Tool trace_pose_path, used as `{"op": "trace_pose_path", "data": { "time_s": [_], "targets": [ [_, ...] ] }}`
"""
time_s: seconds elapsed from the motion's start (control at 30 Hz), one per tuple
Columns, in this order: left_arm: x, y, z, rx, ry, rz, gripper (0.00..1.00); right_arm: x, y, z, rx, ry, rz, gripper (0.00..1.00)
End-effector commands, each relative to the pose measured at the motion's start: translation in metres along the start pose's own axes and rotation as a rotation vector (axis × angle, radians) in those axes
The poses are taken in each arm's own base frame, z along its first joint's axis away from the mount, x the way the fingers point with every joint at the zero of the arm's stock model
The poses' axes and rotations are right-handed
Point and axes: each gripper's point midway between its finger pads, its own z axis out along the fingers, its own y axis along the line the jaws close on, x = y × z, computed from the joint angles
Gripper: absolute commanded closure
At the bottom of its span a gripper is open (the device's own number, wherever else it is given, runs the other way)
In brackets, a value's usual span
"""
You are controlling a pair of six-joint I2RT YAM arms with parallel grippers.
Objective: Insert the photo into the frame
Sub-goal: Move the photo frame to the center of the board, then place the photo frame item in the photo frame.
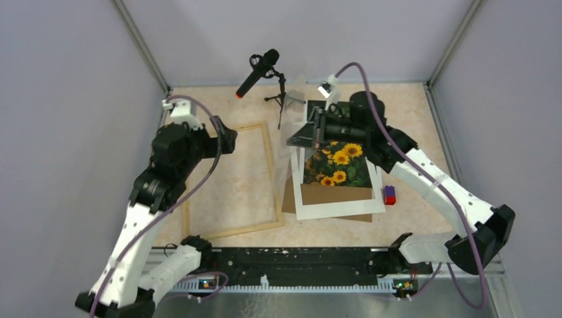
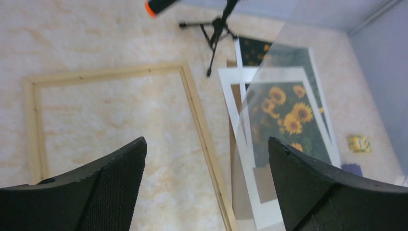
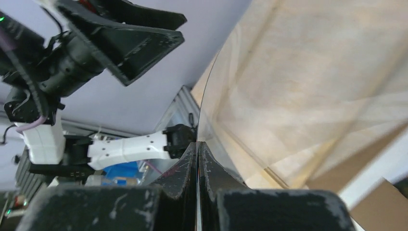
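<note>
The photo, a sunflower print, lies right of centre under a white window mat on a brown backing board. The frame, thin light wood, lies flat at the left with bare table inside it. My left gripper hovers over the frame's far right part. In the left wrist view its jaws stand wide open and hold nothing, with the frame and photo below. My right gripper is shut on the edge of a clear pane, held tilted above the gap between the frame and the photo.
A microphone on a small tripod stands at the back, just beyond the frame's far right corner. A small purple and red block sits right of the mat. Grey walls enclose the table on three sides.
</note>
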Motion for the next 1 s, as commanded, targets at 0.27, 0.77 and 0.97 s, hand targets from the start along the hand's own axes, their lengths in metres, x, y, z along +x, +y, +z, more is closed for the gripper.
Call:
{"op": "trace_pose_path", "data": {
  "time_s": [0.27,0.77,0.97],
  "targets": [
    [-0.067,0.002,-0.089,-0.036,-0.235,0.04,0.02,-0.023,0.096,0.017,-0.182,-0.182,-0.058,1.0],
    [-0.011,-0.005,-0.034,0.04,-0.03,0.076,0.02,0.138,-0.133,0.037,0.214,-0.303,0.399,1.0],
    [0.002,0.0,-0.022,0.036,-0.009,0.106,0.02,0.166,-0.143,0.04,0.239,-0.203,0.359,0.92]
  ]
}}
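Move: The right hand still pinches the clear plastic sheet, high up; the middle of the photo frame lies about 22 cm to its left, roughly 1 cm farther out and 32 cm below. The white mat with the sunflower photo is centred some 11 cm to its right and 4 cm ahead, and the microphone tripod's feet are 24 cm ahead and 5 cm left, both at table height. From the empty left hand, the frame's middle lies 5 cm back, 5 cm left and 28 cm below. Keeping its pinch on the clear sheet, the right hand first goes on about 7 cm left towards the frame, rising some 5 cm and easing back, then dives some 30 cm, coming back right by about 8 cm to end low over the mat's left side, the wrist rolling and swinging roughly 25 degrees clockwise from where it began. Meanwhile the left hand, wide open and touching nothing, rises another 10 cm while drawing back and left over the frame, then sinks to its old height, ending about 3 cm farther back. ##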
